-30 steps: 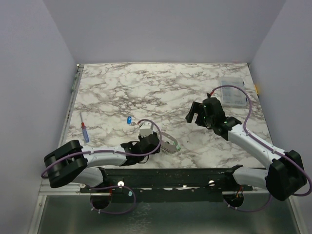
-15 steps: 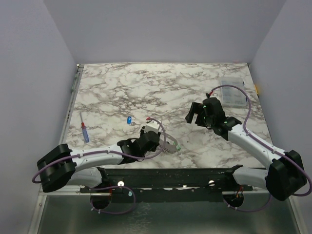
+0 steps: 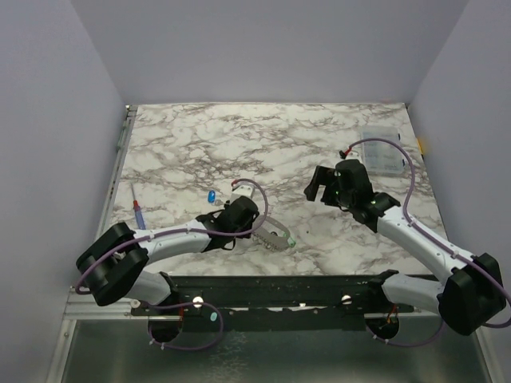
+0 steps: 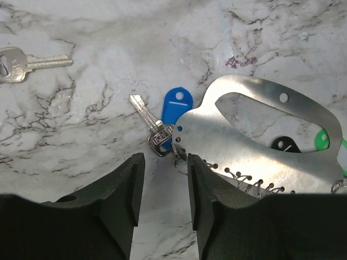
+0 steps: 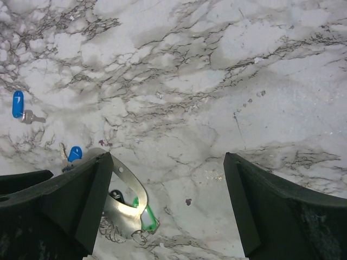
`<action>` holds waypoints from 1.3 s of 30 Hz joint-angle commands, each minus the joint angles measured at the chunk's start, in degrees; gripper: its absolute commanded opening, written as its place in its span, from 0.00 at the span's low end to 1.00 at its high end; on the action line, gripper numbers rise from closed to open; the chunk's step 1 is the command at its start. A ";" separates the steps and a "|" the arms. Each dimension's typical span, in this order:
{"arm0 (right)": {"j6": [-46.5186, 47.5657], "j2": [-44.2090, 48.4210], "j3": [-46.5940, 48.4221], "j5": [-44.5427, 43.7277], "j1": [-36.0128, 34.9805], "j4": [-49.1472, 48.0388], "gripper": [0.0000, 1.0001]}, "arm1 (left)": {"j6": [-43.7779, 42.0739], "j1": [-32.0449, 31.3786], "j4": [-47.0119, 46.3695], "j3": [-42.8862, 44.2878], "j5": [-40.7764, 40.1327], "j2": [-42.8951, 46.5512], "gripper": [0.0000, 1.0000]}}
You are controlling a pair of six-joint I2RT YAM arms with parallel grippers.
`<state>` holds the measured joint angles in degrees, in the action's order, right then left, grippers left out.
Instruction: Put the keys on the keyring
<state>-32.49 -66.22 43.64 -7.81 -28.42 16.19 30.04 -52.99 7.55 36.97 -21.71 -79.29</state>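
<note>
The keyring (image 4: 217, 138) is a flat silvery loop lying on the marble, with small wire rings along its lower edge. A blue-headed key (image 4: 177, 104) lies at its left end, and black (image 4: 282, 144) and green (image 4: 323, 139) heads show through its opening. My left gripper (image 4: 165, 184) hovers open over bare marble just left of the keyring (image 3: 275, 234), its right finger (image 4: 209, 189) overlapping the ring's edge. Another blue key (image 3: 211, 195) lies apart to the upper left. My right gripper (image 5: 168, 200) hangs wide open, high above bare marble to the right of the keyring (image 5: 127, 187), holding nothing.
A thin screwdriver (image 3: 140, 215) lies near the table's left edge. A clear plastic box (image 3: 382, 152) stands at the back right. A plain silver key (image 4: 24, 62) lies to the upper left in the left wrist view.
My left gripper has shifted slightly away from the near edge and leftward along the keyring's left end, its arm swinging. The right arm has barely moved.
</note>
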 commanded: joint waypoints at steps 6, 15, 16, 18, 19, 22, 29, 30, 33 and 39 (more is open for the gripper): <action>1.03 0.88 -0.72 1.16 -0.04 -0.09 0.94 | 3.51 3.53 -9.54 -7.13 14.65 5.05 0.42; 0.95 -0.78 -0.15 2.29 -0.10 -0.72 0.94 | 2.52 3.54 -8.44 -7.24 13.07 10.87 0.42; 0.94 -0.91 -0.11 2.35 -0.11 -0.72 0.94 | 2.42 3.57 -7.73 -6.88 13.11 11.23 0.42; 0.85 -0.94 -0.10 2.41 -0.07 -0.67 0.94 | 2.85 3.59 -5.30 -6.23 12.84 12.09 0.40; 0.85 -0.97 -0.06 2.34 -0.10 -0.59 0.94 | 3.77 3.55 -3.98 -5.99 12.30 12.42 0.40; 0.85 -1.12 -0.04 2.03 -0.11 -0.46 0.94 | 6.64 3.49 -1.23 -6.06 13.67 12.26 0.40; 0.76 -2.02 0.16 2.46 -0.07 -0.88 0.94 | 13.65 0.94 0.05 -7.92 13.91 12.76 0.40; 0.76 -2.07 0.07 2.49 -0.11 -0.96 0.94 | 14.55 0.88 0.02 -8.25 13.77 12.90 0.40; 0.87 -2.20 0.06 2.58 -0.06 -0.98 0.94 | 16.06 0.49 -0.07 -8.74 13.26 12.25 0.39; 0.85 -2.12 0.06 2.69 -0.13 -1.06 0.94 | 17.90 -1.30 -3.57 -9.63 11.76 8.54 0.37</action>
<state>-32.05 -67.94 43.64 -6.28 -28.42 16.08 45.23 -52.95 6.42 28.86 -8.56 -68.47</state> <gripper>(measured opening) 0.939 0.381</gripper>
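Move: The keyring plate's middle lies about 6 cm right of the left hand, 1 cm back and 3 cm below. The silver key with the blue tag at its left end is 3 cm ahead and 1 cm left; the green tag is 11 cm right and 3 cm back. The loose key is some 10 cm ahead and 10 cm left. From the right hand the plate lies 7 cm back, 10 cm left and 12 cm below. The left hand dips, lifts, then draws back 5 cm to the plate's near side, rolling 20 degrees, fingers part-open. ##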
